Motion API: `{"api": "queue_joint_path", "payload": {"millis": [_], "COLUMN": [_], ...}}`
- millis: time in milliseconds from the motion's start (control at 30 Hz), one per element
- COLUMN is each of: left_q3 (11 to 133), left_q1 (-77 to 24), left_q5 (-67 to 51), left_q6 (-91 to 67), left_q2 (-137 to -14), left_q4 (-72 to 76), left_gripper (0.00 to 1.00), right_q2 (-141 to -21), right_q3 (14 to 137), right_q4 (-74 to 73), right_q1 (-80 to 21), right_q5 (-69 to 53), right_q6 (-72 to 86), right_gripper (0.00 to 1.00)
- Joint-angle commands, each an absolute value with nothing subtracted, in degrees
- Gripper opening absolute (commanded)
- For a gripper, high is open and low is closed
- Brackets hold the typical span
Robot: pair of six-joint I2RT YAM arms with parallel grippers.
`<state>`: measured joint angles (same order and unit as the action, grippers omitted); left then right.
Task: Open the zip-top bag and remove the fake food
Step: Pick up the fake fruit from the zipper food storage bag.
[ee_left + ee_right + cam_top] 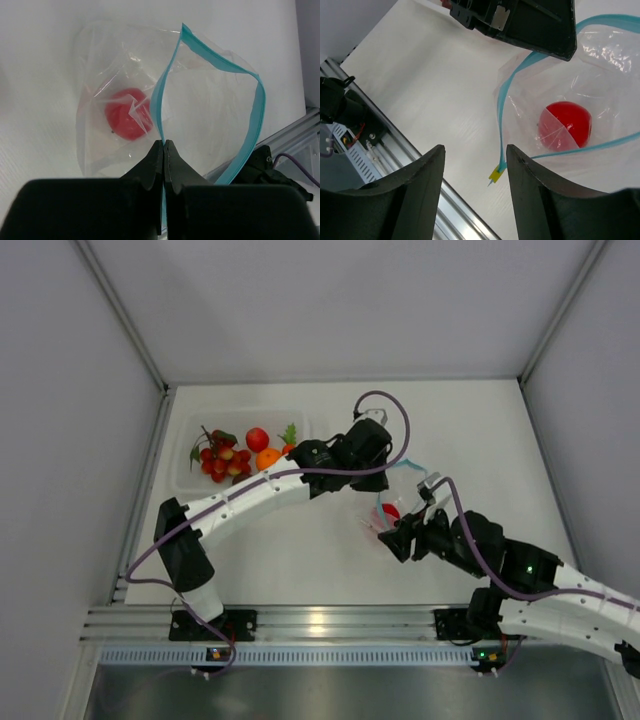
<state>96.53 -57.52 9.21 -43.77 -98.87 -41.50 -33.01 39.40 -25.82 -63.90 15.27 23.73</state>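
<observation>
The zip-top bag [210,105] hangs with its mouth pulled open, the teal zip strip [254,120] forming a loop. My left gripper [164,143] is shut on one side of that strip. One red round piece of fake food [126,120] lies inside the bag, also visible from the right wrist as the red fruit [567,125]. My right gripper [474,149] stands open at the bag's lower corner, with the teal strip between its fingers; the strip's yellow end tab [495,174] hangs near its right finger. From above, the bag [388,510] sits between both grippers.
A rigid clear tray [185,480] at the back left holds a red berry cluster [220,460], a red fruit [257,439], an orange [268,458] and a green-topped piece [290,434]. An aluminium rail [320,620] runs along the near table edge.
</observation>
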Motion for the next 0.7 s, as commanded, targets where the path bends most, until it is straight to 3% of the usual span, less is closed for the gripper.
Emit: {"api": "queue_joint_path", "payload": {"millis": [0,267,667], "left_q3": [98.3,95.7,85.9], "left_q1": [-57.7,-57.7,-58.6], "left_q5": [7.2,8.4,5.9], "left_q6": [-42.1,-40.9,-48.6], "left_q2": [-97.9,-95.5,-91.4], "left_q4": [-35.7,-35.8,-26.7], "left_gripper": [0.00,0.00,0.00], "right_q2": [-33.0,-38.7,-48.9], "right_q3": [41.7,47.8,46.8], "right_q4": [-21.5,-28.0,-30.0], "right_q1": [-65.0,-63.5,-57.3], "right_q5": [18.3,35.2,36.3], "right_q6": [19.7,27.8,42.5], "right_gripper": [0.53,0.31,0.27]}}
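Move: The red fake fruit lies inside the bag, about 13 cm ahead of the right gripper, 2 cm to its right and 11 cm below. The left fingertips, pinching the blue rim, are some 12 cm ahead of the right gripper, 2 cm to its left and 1 cm higher. The bag's near corner is roughly 2 cm ahead and 6 cm below, neither left nor right. From the left gripper the fruit lies about 2 cm ahead, 4 cm right and 12 cm down. Bring the right gripper forward about 7 cm, drifting slightly right, towards the fruit and the bag's open mouth; let it rise a couple of centimetres first, then sink to just below its starting height. Swing it clockwise nearly 30 degrees while narrowing the fingers to about half their gap. Keep the left gripper shut on the blue rim, easing it back and down only slightly at the end. ##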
